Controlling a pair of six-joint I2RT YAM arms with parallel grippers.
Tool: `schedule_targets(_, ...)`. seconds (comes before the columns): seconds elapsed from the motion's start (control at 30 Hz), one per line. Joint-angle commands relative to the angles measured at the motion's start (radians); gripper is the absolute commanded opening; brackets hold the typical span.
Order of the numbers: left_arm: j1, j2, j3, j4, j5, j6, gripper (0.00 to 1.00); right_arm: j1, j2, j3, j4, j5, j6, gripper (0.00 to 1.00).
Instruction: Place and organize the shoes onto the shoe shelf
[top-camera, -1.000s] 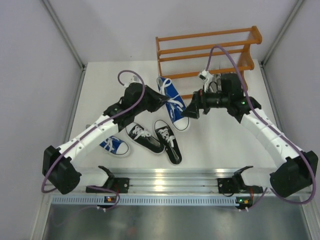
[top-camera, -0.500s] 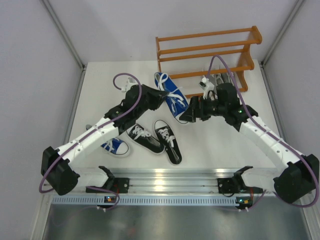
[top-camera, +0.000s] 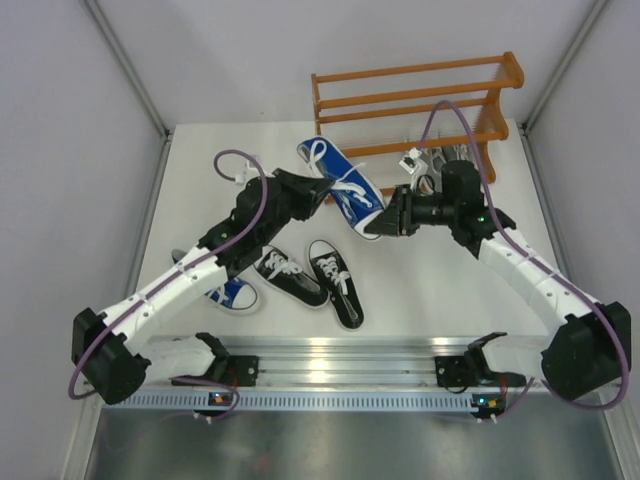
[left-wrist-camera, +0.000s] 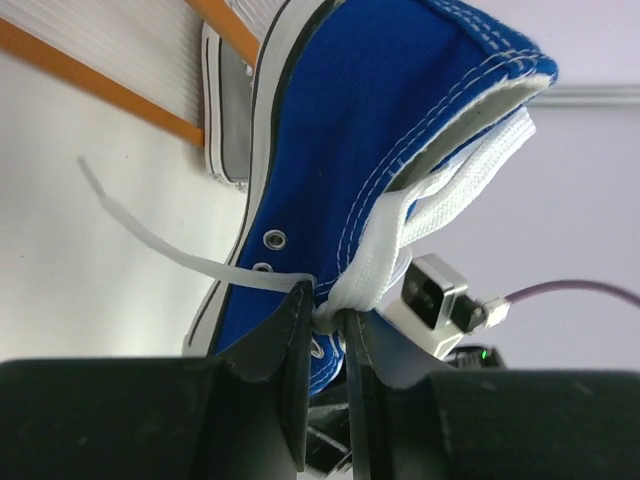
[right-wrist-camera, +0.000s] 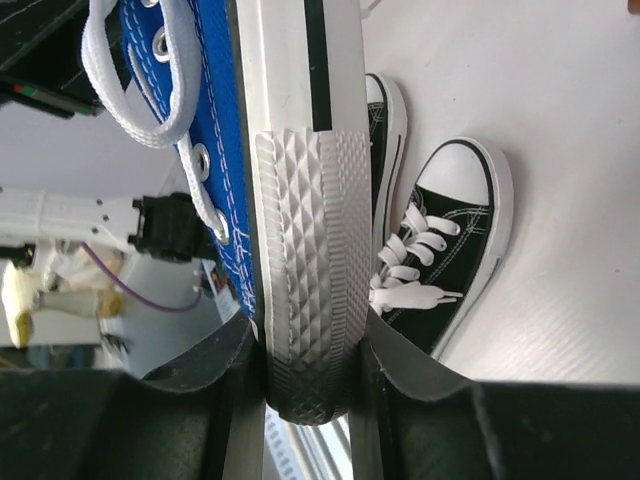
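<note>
A blue shoe (top-camera: 343, 186) with white laces is held off the table between both arms, in front of the orange shoe shelf (top-camera: 415, 98). My left gripper (top-camera: 322, 189) is shut on its laces and tongue (left-wrist-camera: 395, 250) near the eyelets. My right gripper (top-camera: 384, 222) is shut across the toe end, fingers pressed on both sides of the ribbed white sole (right-wrist-camera: 305, 250). Two black shoes (top-camera: 290, 275) (top-camera: 336, 283) lie side by side on the table below. A second blue shoe (top-camera: 234, 293) lies under the left arm. A grey shoe (top-camera: 441, 160) sits at the shelf's bottom tier, partly hidden by the right arm.
The shelf stands at the table's back right, close to the right wall. Both black shoes (right-wrist-camera: 452, 235) lie to the left of the held shoe's toe. A metal rail (top-camera: 340, 360) runs along the near edge between the arm bases.
The right gripper has come in from the right and shut on the blue shoe's toe. The left arm has carried the shoe up.
</note>
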Motion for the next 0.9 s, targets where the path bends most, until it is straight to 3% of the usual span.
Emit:
schedule_targets(0.0, 0.001, -0.059, -0.033, 0.092, 0.085, 0.114, 0.0, -0.081, 0.009, 0.105, -0.045, -0.22, -0.271, 0.0)
schedule_targets(0.03, 0.006, -0.082, -0.039, 0.089, 0.11, 0.164, 0.09, -0.092, 0.033, 0.139, -0.13, -0.226, -0.365, 0.0)
schedule_targets(0.07, 0.022, -0.093, -0.042, 0.075, 0.133, 0.219, 0.17, -0.098, 0.049, 0.223, -0.348, -0.209, -0.465, 0.0)
schedule_targets(0.1, 0.033, -0.104, -0.024, 0.044, 0.159, 0.345, 0.27, -0.105, 0.069, 0.266, -0.451, -0.195, -0.677, 0.0)
schedule_targets(0.17, 0.047, -0.136, 0.007, -0.08, 0.208, 0.496, 0.62, -0.105, 0.104, 0.343, -0.665, -0.13, -0.844, 0.0)
schedule_targets(0.2, 0.053, -0.148, 0.025, -0.133, 0.208, 0.641, 0.72, -0.111, 0.107, 0.351, -0.705, -0.102, -0.958, 0.0)
schedule_targets(0.27, 0.055, -0.193, 0.062, -0.233, 0.21, 0.782, 0.82, -0.114, 0.093, 0.346, -0.751, -0.016, -1.051, 0.0)
schedule_targets(0.3, 0.055, -0.214, 0.062, -0.244, 0.208, 0.919, 0.85, -0.117, 0.089, 0.346, -0.8, 0.008, -1.149, 0.0)
schedule_targets(0.4, 0.055, -0.294, 0.042, -0.263, 0.289, 1.142, 0.92, -0.129, 0.064, 0.345, -0.873, 0.072, -1.308, 0.0)
schedule_targets(0.6, 0.055, -0.32, 0.024, -0.252, 0.542, 1.506, 0.96, -0.131, 0.064, 0.43, -1.028, 0.164, -1.608, 0.0)
schedule_targets(0.87, 0.052, -0.032, 0.162, -0.246, 0.944, 1.6, 0.98, -0.129, 0.064, 0.552, -1.157, 0.19, -1.849, 0.0)
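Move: The left hand still holds the blue shoe by its laces, the shoe's middle about 5 cm to its right and 3 cm lower. The right hand already grips the toe; from it the shelf's bottom rack lies some 21 cm ahead, 5 cm right and 18 cm below, the grey shoes there about 23 cm ahead, 13 cm right. The nearer black shoe is about 8 cm back, 13 cm left and 22 cm below the right hand. Left fingers open off the blue shoe, backing about 10 cm, as the right swings it some 12 cm rightward. ##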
